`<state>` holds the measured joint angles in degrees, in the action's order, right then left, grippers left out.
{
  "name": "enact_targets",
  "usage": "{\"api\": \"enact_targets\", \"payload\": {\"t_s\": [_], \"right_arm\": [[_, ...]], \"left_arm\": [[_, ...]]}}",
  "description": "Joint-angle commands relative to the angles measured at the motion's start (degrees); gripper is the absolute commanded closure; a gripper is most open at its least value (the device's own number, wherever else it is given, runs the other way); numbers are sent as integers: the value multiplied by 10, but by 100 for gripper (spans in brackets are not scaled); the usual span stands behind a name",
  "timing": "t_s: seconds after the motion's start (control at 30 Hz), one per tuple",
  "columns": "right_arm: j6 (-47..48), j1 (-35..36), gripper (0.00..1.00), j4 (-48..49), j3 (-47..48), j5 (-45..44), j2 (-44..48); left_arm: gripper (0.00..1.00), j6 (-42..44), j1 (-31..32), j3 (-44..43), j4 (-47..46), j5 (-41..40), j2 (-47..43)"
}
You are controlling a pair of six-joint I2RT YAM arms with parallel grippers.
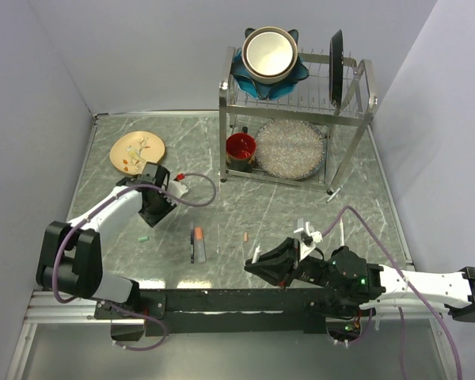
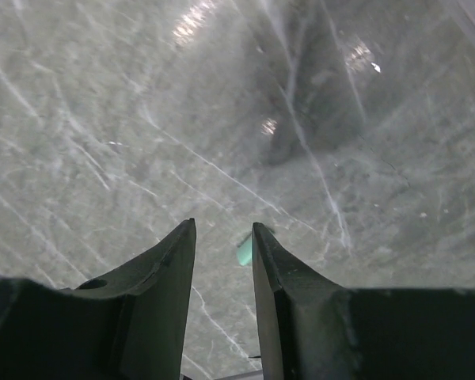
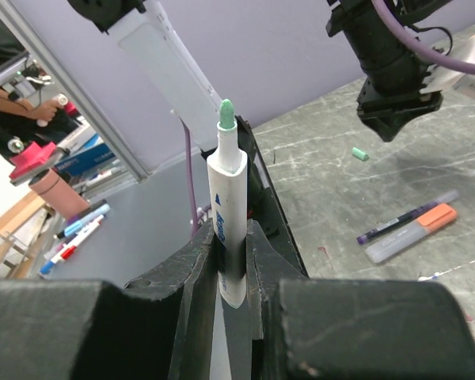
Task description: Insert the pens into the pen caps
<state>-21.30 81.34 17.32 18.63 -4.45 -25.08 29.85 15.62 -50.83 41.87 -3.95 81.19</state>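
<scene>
My right gripper (image 3: 231,231) is shut on a white pen (image 3: 226,190), which stands upright with its bare green tip on top. From above, this gripper (image 1: 254,263) is high over the table near the front edge. A teal pen cap (image 2: 244,252) lies on the table just beyond my left gripper (image 2: 223,229). That gripper's jaws are parted and nothing is between them. From above, the cap (image 1: 142,237) lies just in front of the left gripper (image 1: 155,210). A dark pen (image 1: 192,242) and a grey pen with an orange cap (image 1: 199,241) lie side by side mid-table. A salmon cap (image 1: 245,237) lies to their right.
A metal dish rack (image 1: 356,119) at the back right carries a bowl (image 1: 267,52), a dark plate (image 1: 336,57), a red mug (image 1: 241,148) and a glass plate (image 1: 290,149). A yellow plate (image 1: 137,150) lies at the back left. A purple cable (image 1: 198,198) loops behind the left gripper.
</scene>
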Motion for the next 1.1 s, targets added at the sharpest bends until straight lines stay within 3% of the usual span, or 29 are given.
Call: {"api": "enact_targets", "payload": {"t_s": [0.0,0.23,0.53,0.8,0.9,1.07], "right_arm": [[20,-2,100,-3,11,-4,13],[27,-2,100,-3,12,-6,10],[28,-2,100,-4,11,-8,17],[26,-2,100,-11,11,-12,29],[26,-3,100,-13,15,-11,30],[23,-2,100,-18,22,-6,28]], "left_arm": [[61,39,-11,-1,30,34,-1],[62,52,-25,27,56,11,16],[61,65,-33,56,20,-21,30],[64,58,-34,66,-6,11,45],[69,51,-31,79,-15,15,38],[92,-1,-16,72,-22,32,40]]}}
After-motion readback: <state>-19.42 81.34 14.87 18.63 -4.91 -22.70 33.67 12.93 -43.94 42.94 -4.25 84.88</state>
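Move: Just back and to the left of the open left fingers, the green pen cap lies on the table about 5 cm back, 3 cm left and 5 cm below them. The black pen lies some 6 cm back and 11 cm right of this hand, with the orange marker at the same depth, 14 cm to its right. The plate is about 20 cm ahead and 5 cm left. From the right hand, the cap lies roughly 17 cm forward, 29 cm left and 26 cm down. Drawing back about 4.5 cm while sinking about as far and easing 3 cm left, the left hand brings its half-open fingers down over the green pen cap, tipping about 10 degrees so they point more nearly straight down. The last bit of the descent is almost vertical; then, low over the table, the fingers close and pinch the cap between their tips. ##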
